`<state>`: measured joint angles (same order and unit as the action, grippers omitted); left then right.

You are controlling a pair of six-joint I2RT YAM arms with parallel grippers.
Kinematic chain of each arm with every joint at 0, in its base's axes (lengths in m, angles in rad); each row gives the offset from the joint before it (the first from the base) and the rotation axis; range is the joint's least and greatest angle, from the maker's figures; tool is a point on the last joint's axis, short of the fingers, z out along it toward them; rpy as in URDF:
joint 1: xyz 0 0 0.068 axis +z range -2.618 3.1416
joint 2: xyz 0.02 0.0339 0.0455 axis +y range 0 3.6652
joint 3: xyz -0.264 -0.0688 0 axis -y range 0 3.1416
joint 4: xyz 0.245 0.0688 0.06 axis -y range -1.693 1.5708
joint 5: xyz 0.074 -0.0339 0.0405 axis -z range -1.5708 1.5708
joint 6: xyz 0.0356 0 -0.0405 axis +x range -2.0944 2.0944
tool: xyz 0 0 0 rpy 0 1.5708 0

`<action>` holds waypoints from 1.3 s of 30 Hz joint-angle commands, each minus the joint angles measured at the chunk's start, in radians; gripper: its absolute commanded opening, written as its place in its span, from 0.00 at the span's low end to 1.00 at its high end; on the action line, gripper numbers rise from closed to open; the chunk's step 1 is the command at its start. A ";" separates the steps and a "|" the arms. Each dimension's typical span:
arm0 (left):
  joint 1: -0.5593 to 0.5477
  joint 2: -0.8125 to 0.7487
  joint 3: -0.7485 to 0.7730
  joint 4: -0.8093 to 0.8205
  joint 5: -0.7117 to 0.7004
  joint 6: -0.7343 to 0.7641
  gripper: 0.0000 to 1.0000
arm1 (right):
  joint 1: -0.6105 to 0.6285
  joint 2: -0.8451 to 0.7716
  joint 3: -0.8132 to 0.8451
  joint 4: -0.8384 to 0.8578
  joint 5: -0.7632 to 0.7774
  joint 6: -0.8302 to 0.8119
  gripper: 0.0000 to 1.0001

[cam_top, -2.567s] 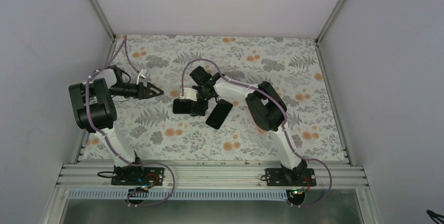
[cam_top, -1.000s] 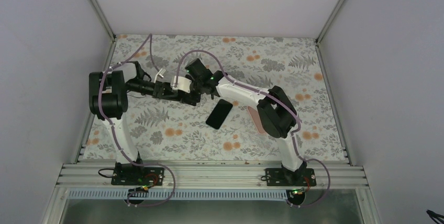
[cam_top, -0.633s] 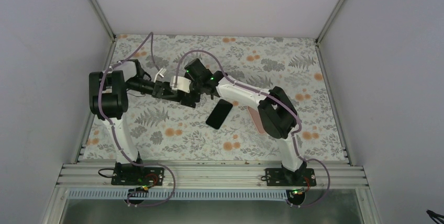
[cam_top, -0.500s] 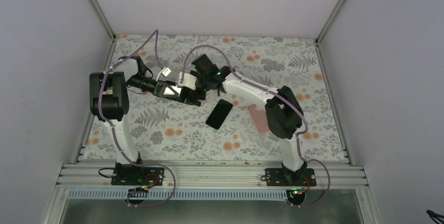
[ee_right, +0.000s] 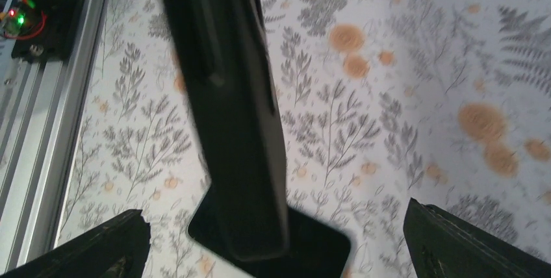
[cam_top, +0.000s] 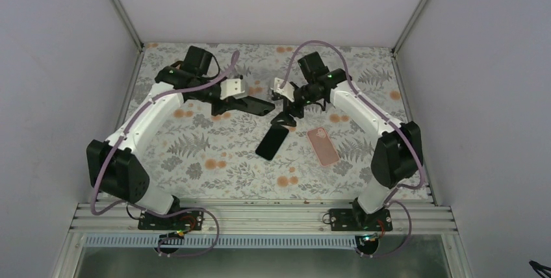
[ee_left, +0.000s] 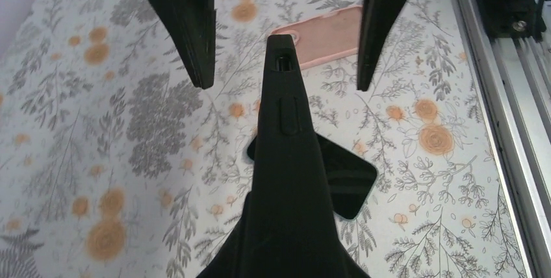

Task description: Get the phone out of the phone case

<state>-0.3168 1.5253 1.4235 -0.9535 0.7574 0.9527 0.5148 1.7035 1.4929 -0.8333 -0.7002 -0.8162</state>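
Note:
The black phone (cam_top: 271,141) lies flat and bare on the floral table, also showing under the case in the left wrist view (ee_left: 347,177) and the right wrist view (ee_right: 312,252). My left gripper (cam_top: 235,99) (ee_left: 286,226) is shut on the empty black phone case (cam_top: 255,105) (ee_left: 284,115), held in the air edge-on above the phone. The case's free end (ee_right: 227,96) points at my right gripper (cam_top: 288,106) (ee_right: 276,213), which is open wide and holds nothing. Its fingers (ee_left: 188,25) flank the case's tip without touching.
A pink phone case (cam_top: 323,145) (ee_left: 325,28) lies flat to the right of the phone. The aluminium rail (cam_top: 260,216) (ee_right: 39,128) runs along the near edge. Grey walls close the left, back and right sides.
The two grippers were together on the case left of centre. The right gripper has opened, let go and drawn back right; the left arm has stretched out and carried the case backward.

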 commanded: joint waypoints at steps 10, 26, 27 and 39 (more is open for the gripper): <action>-0.094 -0.029 -0.074 0.012 0.071 0.168 0.02 | -0.057 -0.081 -0.106 0.010 -0.061 -0.105 0.99; -0.174 -0.088 -0.047 -0.161 0.177 0.266 0.02 | -0.196 0.056 -0.029 0.054 -0.076 -0.230 0.98; -0.181 -0.078 -0.033 -0.186 0.186 0.276 0.02 | -0.206 0.077 0.002 0.049 -0.067 -0.245 0.98; -0.232 -0.042 -0.016 -0.229 0.186 0.269 0.02 | -0.308 0.276 0.322 0.054 0.052 -0.258 0.97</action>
<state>-0.5289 1.5078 1.4052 -1.0916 0.7891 1.1759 0.2443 2.0010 1.8145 -0.8577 -0.7383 -1.0580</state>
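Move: The black phone case is already in the left fingers, its middle about 7 cm to their right and 3 cm lower; from the wide-open right hand that middle lies some 9 cm left, level in depth, its free end reaching between the fingers. The loose black phone lies on the table, 13 cm right and 7 cm back from the left hand, about 23 cm below; the pink case lies 21 cm right of that phone, 2 cm nearer the base. The black phone case, kept in the left hand's closed fingers, is drawn back and a little right and down, about 5 cm, pauses, then swings quickly farther back and right over the loose phone, turning some 20 degrees clockwise. The open right hand first eases back, right and down with it, then sweeps forward and somewhat right, away from the case's free end, ending about 14 cm ahead of its start. ##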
